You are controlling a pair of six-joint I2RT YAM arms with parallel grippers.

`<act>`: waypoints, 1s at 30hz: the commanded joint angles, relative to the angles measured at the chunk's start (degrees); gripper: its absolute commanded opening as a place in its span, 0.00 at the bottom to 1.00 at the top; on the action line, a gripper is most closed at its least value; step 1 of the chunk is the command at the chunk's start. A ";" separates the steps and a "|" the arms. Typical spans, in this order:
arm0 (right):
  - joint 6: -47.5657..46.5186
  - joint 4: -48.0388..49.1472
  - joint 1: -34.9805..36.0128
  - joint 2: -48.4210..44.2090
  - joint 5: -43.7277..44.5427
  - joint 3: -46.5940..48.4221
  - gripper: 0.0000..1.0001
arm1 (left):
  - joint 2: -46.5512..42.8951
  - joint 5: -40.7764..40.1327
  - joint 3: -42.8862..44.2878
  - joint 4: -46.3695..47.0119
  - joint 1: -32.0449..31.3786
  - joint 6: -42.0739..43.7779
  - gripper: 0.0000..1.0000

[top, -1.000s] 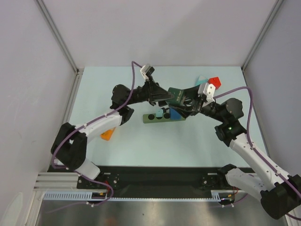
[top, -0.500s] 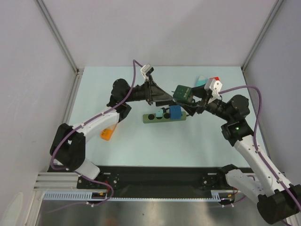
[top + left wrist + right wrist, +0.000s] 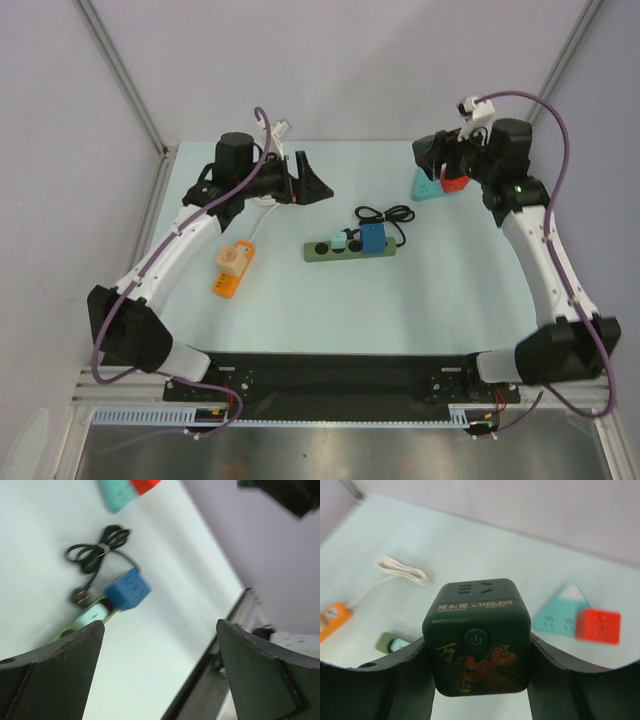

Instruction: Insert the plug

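Observation:
The plug is a dark green cube (image 3: pixel 476 636) with a power button and a gold and red design. My right gripper (image 3: pixel 476 647) is shut on its two sides and holds it in the air at the far right of the table (image 3: pixel 440 160). A green power strip (image 3: pixel 328 250) lies mid-table, with a blue cube (image 3: pixel 373 238) and a mint plug (image 3: pixel 342 240) standing in it. My left gripper (image 3: pixel 316 182) hangs open and empty well above and just behind the strip. In the left wrist view its fingers (image 3: pixel 55 670) frame bare table below the blue cube (image 3: pixel 127 590).
A coiled black cord (image 3: pixel 385 214) lies behind the strip. A teal triangle (image 3: pixel 428 186) and a red cube (image 3: pixel 455 182) sit at the far right, under my right gripper. An orange adapter (image 3: pixel 230 268) with a white cable (image 3: pixel 402 570) lies at the left.
Both grippers met over the strip at the green cube. The left one opened and let go. Both arms then drew apart, the right one carrying the cube.

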 commanded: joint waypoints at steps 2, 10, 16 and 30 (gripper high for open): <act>-3.45 -14.45 -0.20 13.22 13.85 11.35 0.00 | -4.94 -8.19 -2.97 -11.07 -0.28 14.35 1.00; -6.44 -17.61 -2.57 34.05 14.74 28.84 0.00 | -10.83 -6.61 -16.59 -5.18 -0.81 14.44 1.00; -8.55 -26.39 -3.63 46.89 15.26 40.71 0.00 | -10.75 -3.63 -19.68 -3.33 -0.90 14.44 1.00; -10.22 -11.82 -3.19 46.99 9.72 26.49 0.00 | -10.57 -1.60 -20.12 -2.19 -0.72 13.74 1.00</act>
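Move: The dark green cube is already in the right hand. The teal triangular socket it is being taken to lies about 21 cm ahead, 8 cm to the right and 33 cm below. The red cube stands roughly 7 cm to the right of the triangle and level with it; the coiled black cable is some 10 cm nearer than the triangle and 12 cm to its left. From the left hand the triangle is about 27 cm ahead, 30 cm to the right and 29 cm below. Down and forward, veering a little right, the right hand sweeps the held green cube towards the teal triangle: about 25 cm lower and 15 cm out, easing back a touch as it sinks, while the wrist tips some 35 degrees further down. The grip holds. The left hand, empty and wide open, drops about 11 cm and draws back and left, its wrist rolling slightly. ##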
